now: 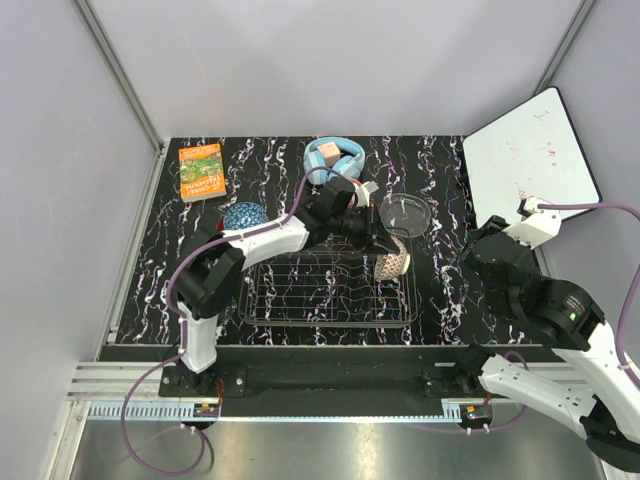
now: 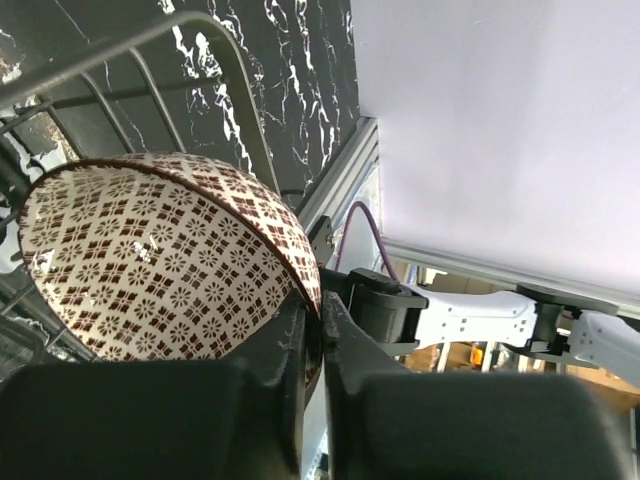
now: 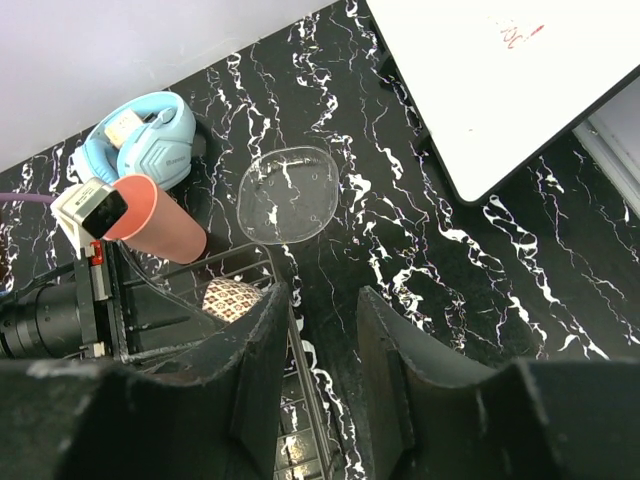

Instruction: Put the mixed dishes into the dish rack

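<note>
My left gripper [image 1: 376, 246] is shut on the rim of the beige-brown patterned bowl [image 1: 394, 263], holding it tilted over the right end of the wire dish rack [image 1: 300, 322]. In the left wrist view its fingers [image 2: 290, 340] pinch the bowl's rim [image 2: 150, 270], with rack wires [image 2: 200, 30] behind. The blue-patterned bowl [image 1: 243, 215] sits left of the rack's far edge. The clear glass dish [image 1: 405, 213] lies beyond the rack's right corner. The salmon-pink cup [image 3: 165, 225] lies next to the left wrist. My right gripper [image 3: 320, 340] is open and empty, above the table right of the rack [image 3: 300, 400].
Light-blue headphones [image 1: 333, 158] lie at the back middle and an orange book [image 1: 201, 170] at the back left. A white board [image 1: 530, 155] leans at the back right corner. Grey walls enclose the black marbled table [image 1: 440, 290].
</note>
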`<state>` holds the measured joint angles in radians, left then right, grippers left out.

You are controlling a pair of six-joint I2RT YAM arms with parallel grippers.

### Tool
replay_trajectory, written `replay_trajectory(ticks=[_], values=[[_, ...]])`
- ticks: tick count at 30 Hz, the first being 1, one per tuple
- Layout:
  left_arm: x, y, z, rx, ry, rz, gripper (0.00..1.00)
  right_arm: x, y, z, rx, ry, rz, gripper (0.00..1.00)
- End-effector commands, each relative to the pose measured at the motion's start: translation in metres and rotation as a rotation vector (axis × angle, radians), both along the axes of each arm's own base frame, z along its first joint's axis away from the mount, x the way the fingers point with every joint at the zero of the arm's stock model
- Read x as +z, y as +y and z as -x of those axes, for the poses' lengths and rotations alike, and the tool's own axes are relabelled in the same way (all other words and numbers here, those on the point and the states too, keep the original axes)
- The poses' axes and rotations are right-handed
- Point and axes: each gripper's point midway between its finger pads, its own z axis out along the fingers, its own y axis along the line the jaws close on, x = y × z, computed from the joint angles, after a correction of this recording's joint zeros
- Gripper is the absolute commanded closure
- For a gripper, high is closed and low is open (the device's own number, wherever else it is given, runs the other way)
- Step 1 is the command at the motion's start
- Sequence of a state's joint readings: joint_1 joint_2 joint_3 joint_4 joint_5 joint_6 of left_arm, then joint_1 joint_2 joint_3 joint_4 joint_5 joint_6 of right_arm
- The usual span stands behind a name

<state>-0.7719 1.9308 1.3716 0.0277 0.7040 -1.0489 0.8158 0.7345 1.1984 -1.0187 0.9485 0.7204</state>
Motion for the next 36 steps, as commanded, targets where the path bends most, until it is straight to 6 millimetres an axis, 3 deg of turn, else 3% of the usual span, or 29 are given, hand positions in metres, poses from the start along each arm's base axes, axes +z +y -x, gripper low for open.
replay_trajectory(ticks=[1,9,10,12,13,15,16,20,22,23,24,25,26,27,28,29,31,32,34,36], values=[[0.031,-0.007,-0.005,-0.031,-0.036,0.130,0.77,-0.001,-0.003,0.003,-0.011,0.003,-0.008,0.58],[0.034,0.002,-0.007,-0.012,-0.055,0.117,0.55,0.000,-0.003,0.003,-0.012,0.006,-0.012,0.57],[0.038,0.003,-0.006,-0.014,-0.062,0.124,0.43,-0.001,-0.002,0.003,-0.008,0.008,-0.011,0.57],[0.046,0.005,-0.005,-0.015,-0.078,0.127,0.31,-0.001,-0.002,0.002,-0.009,0.010,-0.014,0.57],[0.048,0.005,-0.004,-0.016,-0.095,0.124,0.17,-0.001,-0.001,0.003,-0.005,0.010,-0.015,0.57],[0.060,0.009,-0.001,-0.020,-0.118,0.130,0.10,-0.003,-0.001,0.003,-0.005,0.014,-0.015,0.57],[0.064,0.011,-0.001,-0.021,-0.134,0.134,0.01,-0.003,0.000,0.003,-0.001,0.017,-0.014,0.57],[0.081,0.019,0.007,-0.040,-0.192,0.136,0.01,-0.003,0.000,0.002,-0.003,0.021,-0.009,0.55],[0.098,0.027,0.008,-0.042,-0.287,0.134,0.01,-0.002,0.000,0.001,-0.006,0.018,-0.009,0.55],[0.095,0.035,0.008,-0.040,-0.289,0.095,0.01,-0.002,0.001,0.001,-0.005,0.021,-0.004,0.55],[0.109,0.045,0.009,-0.029,-0.345,0.087,0.01,-0.001,0.001,0.001,-0.005,0.018,-0.007,0.54],[0.112,0.055,-0.001,-0.001,-0.444,0.045,0.01,0.000,0.000,0.000,-0.009,0.017,-0.005,0.54],[0.105,0.076,-0.010,0.032,-0.445,-0.023,0.01,-0.001,0.001,0.000,-0.008,0.019,-0.005,0.54],[0.117,0.093,-0.016,0.070,-0.500,-0.039,0.01,-0.001,0.001,0.000,-0.011,0.018,-0.009,0.54],[0.112,0.110,-0.023,0.084,-0.543,-0.077,0.01,-0.002,0.001,0.000,-0.011,0.020,-0.009,0.54],[0.107,0.140,-0.039,0.138,-0.529,-0.133,0.01,-0.004,0.002,0.000,-0.011,0.025,-0.008,0.54],[0.112,0.177,-0.050,0.140,-0.626,-0.209,0.01,-0.007,0.004,-0.001,-0.005,0.034,-0.009,0.54],[0.099,0.207,-0.056,0.162,-0.580,-0.302,0.01,-0.009,0.005,-0.001,-0.004,0.038,-0.013,0.54],[0.098,0.241,-0.076,0.178,-0.666,-0.457,0.01,-0.015,0.008,-0.001,0.000,0.049,-0.015,0.54],[0.079,0.271,-0.085,0.198,-0.618,-0.613,0.01,-0.020,0.009,-0.001,0.000,0.053,-0.022,0.54]])
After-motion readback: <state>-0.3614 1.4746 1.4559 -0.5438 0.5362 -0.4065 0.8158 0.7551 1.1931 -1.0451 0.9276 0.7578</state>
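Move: The left hand has the patterned bowl by its rim at the rack's right end, the bowl's middle about 5 cm below the hand, 3 cm to its right and 1 cm back. From this hand the pink cup stands about 12 cm ahead and 9 cm left, the clear plate 13 cm ahead and 5 cm right, and the blue bowl 8 cm ahead and 33 cm left, all lower. From the right hand the patterned bowl lies some 18 cm left, 5 cm ahead and 20 cm below. The left fingers open fully from the patterned bowl's rim while the hand all but stays in place at the rack's right end, then the hand rises almost straight up, clear of the bowl. Still climbing to about 11 cm in all, it speeds off leftward past the near side of the pink cup towards the blue bowl, ending some 21 cm left and 8 cm forward, rolling some 30 degrees as the fingers swing a little forward and down. ##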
